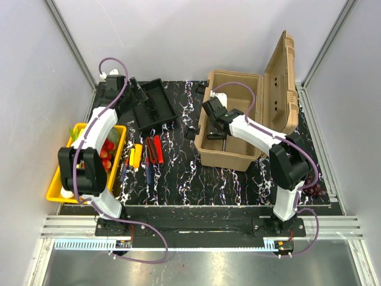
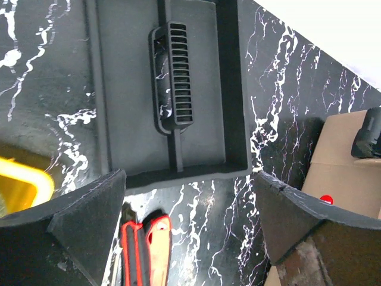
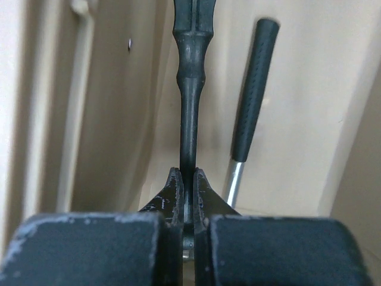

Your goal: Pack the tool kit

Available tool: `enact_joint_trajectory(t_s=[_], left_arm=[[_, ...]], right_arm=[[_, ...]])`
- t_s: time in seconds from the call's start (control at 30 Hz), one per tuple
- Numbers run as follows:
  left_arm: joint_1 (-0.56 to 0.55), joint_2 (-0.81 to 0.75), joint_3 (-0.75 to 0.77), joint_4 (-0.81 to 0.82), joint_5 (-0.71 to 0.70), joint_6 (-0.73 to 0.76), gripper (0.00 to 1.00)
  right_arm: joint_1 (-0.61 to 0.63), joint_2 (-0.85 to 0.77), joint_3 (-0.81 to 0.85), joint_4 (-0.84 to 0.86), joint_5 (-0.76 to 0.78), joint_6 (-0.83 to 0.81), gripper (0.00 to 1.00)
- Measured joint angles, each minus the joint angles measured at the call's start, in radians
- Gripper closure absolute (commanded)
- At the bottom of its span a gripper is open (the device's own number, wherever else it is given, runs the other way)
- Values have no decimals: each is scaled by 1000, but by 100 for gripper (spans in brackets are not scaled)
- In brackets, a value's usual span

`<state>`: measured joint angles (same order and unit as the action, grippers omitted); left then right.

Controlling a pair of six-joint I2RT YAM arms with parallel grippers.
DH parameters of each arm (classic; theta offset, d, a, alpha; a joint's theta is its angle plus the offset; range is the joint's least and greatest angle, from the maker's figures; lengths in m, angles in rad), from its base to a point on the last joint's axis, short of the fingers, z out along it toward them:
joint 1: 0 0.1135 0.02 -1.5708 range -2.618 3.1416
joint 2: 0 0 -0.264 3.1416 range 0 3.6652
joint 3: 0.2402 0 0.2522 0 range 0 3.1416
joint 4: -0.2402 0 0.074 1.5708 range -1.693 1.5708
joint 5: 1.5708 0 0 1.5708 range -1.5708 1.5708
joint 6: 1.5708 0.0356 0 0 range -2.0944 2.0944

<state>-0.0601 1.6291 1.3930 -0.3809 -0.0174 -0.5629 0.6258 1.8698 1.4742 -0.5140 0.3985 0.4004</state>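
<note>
The tan toolbox (image 1: 229,156) stands open at the right of the mat, its lid (image 1: 284,77) raised. My right gripper (image 1: 215,126) reaches down inside it. In the right wrist view that gripper (image 3: 187,174) is shut on a slim black tool handle (image 3: 189,101). A second tool with a black grip and silver shaft (image 3: 253,95) lies on the box floor beside it. The black inner tray (image 1: 153,104) sits on the mat at back left. My left gripper (image 2: 187,208) hovers open just before the tray (image 2: 137,89), nothing between its fingers. Red-handled tools (image 2: 146,250) lie below it.
A row of small hand tools (image 1: 149,154) lies on the marbled mat left of centre. A yellow tray of vegetables (image 1: 56,185) sits at the far left edge. A small black piece (image 1: 190,132) lies by the toolbox's left wall.
</note>
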Motion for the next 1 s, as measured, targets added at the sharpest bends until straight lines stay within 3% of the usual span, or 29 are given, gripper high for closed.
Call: enact_joint_trajectory(t_s=[0.33, 0.5, 0.77, 1.0], left_arm=[[-24, 233, 145, 9, 48, -34, 9], [-27, 315, 202, 20, 45, -33, 9], [-32, 423, 298, 34, -13, -31, 9], [-42, 536, 396, 0, -58, -28, 14]], right_arm=[[-16, 51, -81, 42, -105, 101, 99], [-46, 96, -80, 51, -114, 132, 77], [-54, 98, -79, 61, -119, 179, 50], [-54, -34, -82, 53, -58, 200, 44]])
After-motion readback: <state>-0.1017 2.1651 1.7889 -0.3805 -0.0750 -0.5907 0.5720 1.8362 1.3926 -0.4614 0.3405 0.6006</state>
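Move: The right hand holds the mallet inside the open toolbox; its resting place on the box floor is nearly straight below, some 8 cm down and 1 cm back. The hammer already lies there, about 3 cm ahead and 5 cm right of the hand at floor depth. The tray handle is roughly 10 cm ahead of the left hand, 2 cm right and 15 cm below; the red pliers lie 16 cm back and 6 cm right, on the table 18 cm down. The right fingers, shut on the mallet just above its head, lower it about 7 cm to the box floor beside the hammer, open to roughly half and lift away some 6 cm, empty. Meanwhile the left hand, fingers kept wide open, goes forward and down about 10 cm each way, drifting slightly right, to come close above the black tray's handle. ##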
